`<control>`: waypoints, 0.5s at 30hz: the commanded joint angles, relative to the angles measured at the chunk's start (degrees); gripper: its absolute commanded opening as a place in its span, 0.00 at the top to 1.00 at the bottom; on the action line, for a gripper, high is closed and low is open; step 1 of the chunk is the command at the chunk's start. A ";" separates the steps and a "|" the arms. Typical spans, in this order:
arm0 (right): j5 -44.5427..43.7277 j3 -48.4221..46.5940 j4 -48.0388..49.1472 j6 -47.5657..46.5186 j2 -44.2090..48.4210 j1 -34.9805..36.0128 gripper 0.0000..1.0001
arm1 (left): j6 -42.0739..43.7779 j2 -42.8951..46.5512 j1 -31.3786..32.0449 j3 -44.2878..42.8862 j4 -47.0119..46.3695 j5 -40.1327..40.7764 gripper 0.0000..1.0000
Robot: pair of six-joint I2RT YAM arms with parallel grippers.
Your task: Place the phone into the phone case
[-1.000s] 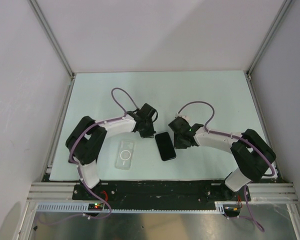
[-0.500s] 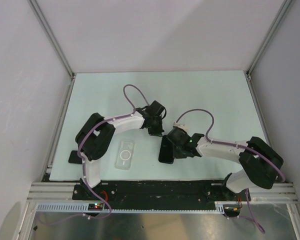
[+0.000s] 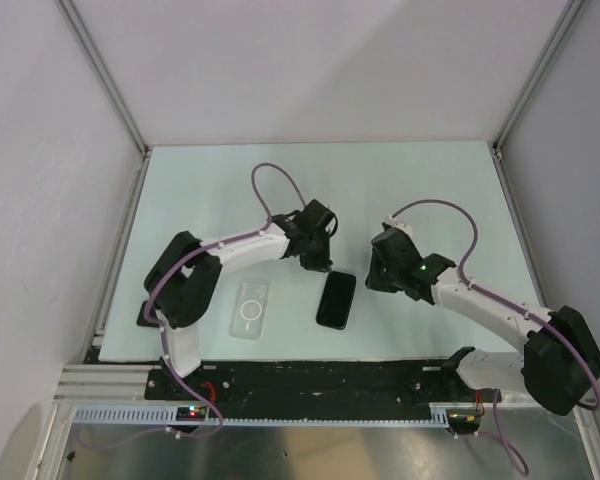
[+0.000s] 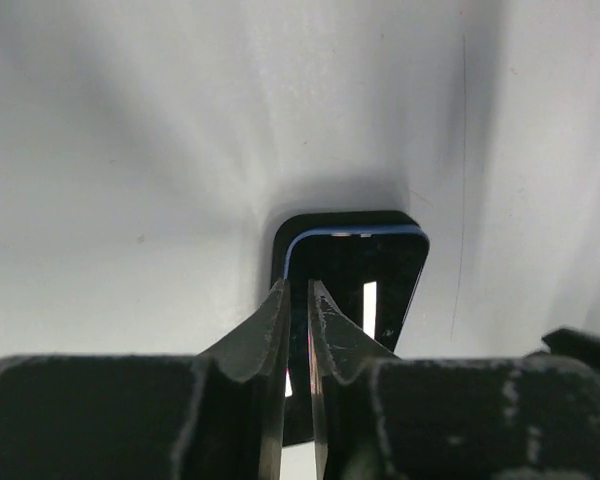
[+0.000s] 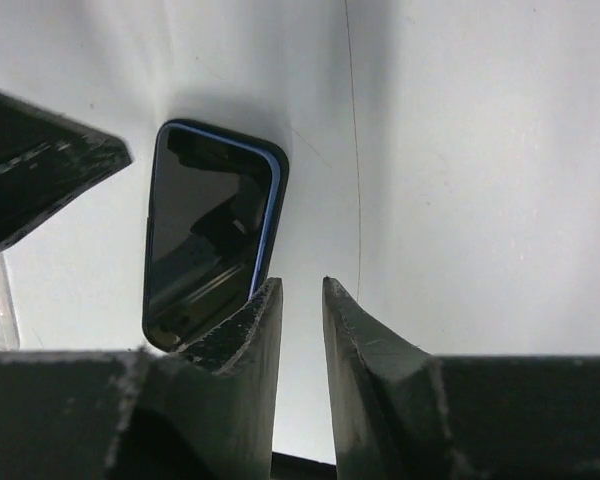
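The phone point(image 3: 336, 299) lies flat and screen up on the pale mat, its top end leaning to the right. The clear phone case point(image 3: 250, 308), with a white ring on it, lies to the phone's left and apart from it. My left gripper point(image 3: 320, 265) hovers over the phone's far end, and the left wrist view shows its jaws point(image 4: 300, 285) a narrow slit apart above the phone point(image 4: 370, 265). My right gripper point(image 3: 375, 282) stands right of the phone. It point(image 5: 302, 282) is open and empty, beside the phone point(image 5: 205, 230).
White walls with aluminium posts close in the mat point(image 3: 430, 190) on three sides. A black rail point(image 3: 310, 378) runs along the near edge by the arm bases. A small dark thing point(image 3: 146, 314) lies at the mat's left edge behind the left arm's elbow.
The right gripper has let go of the phone and drawn back to the right. The phone has turned and now lies flat. The left gripper's jaws have parted slightly.
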State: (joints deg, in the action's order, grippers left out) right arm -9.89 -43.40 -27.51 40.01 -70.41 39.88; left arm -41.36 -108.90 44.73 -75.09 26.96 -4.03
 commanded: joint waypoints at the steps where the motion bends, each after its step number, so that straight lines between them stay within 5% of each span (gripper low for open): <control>1: 5.52 -1.08 6.09 -5.59 -1.65 -2.91 0.72 | 0.77 8.22 -1.41 3.10 1.24 5.61 0.82; 15: 8.52 -5.58 11.90 -5.86 -14.80 -4.39 0.78 | 0.93 4.57 -3.15 3.41 1.18 4.84 0.84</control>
State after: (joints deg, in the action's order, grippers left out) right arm -1.45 -46.54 -18.15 34.48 -84.23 35.75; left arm -41.41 -102.45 41.71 -70.13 28.23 0.51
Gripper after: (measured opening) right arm 0.223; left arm 0.167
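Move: Just beyond the far end of the phone in its black case, the left hand has the phone's middle about 7 cm back, 2 cm to its right and 4 cm below; the clear case lies some 21 cm to that hand's left and 9 cm back. From the right hand the phone's middle is about 8 cm to the left, level fore and aft, and 7 cm below, with the clear case roughly 31 cm left and 2 cm back. Coming down beside the phone's far right corner, the right hand first slides forward, then sinks while drifting left, about 3 cm forward, 3 cm down and a little less leftward, its narrow finger gap roughly kept. The left hand backs off some 4 cm to its left, rising about 2 cm before dipping again by 1 cm, still nearly shut. ##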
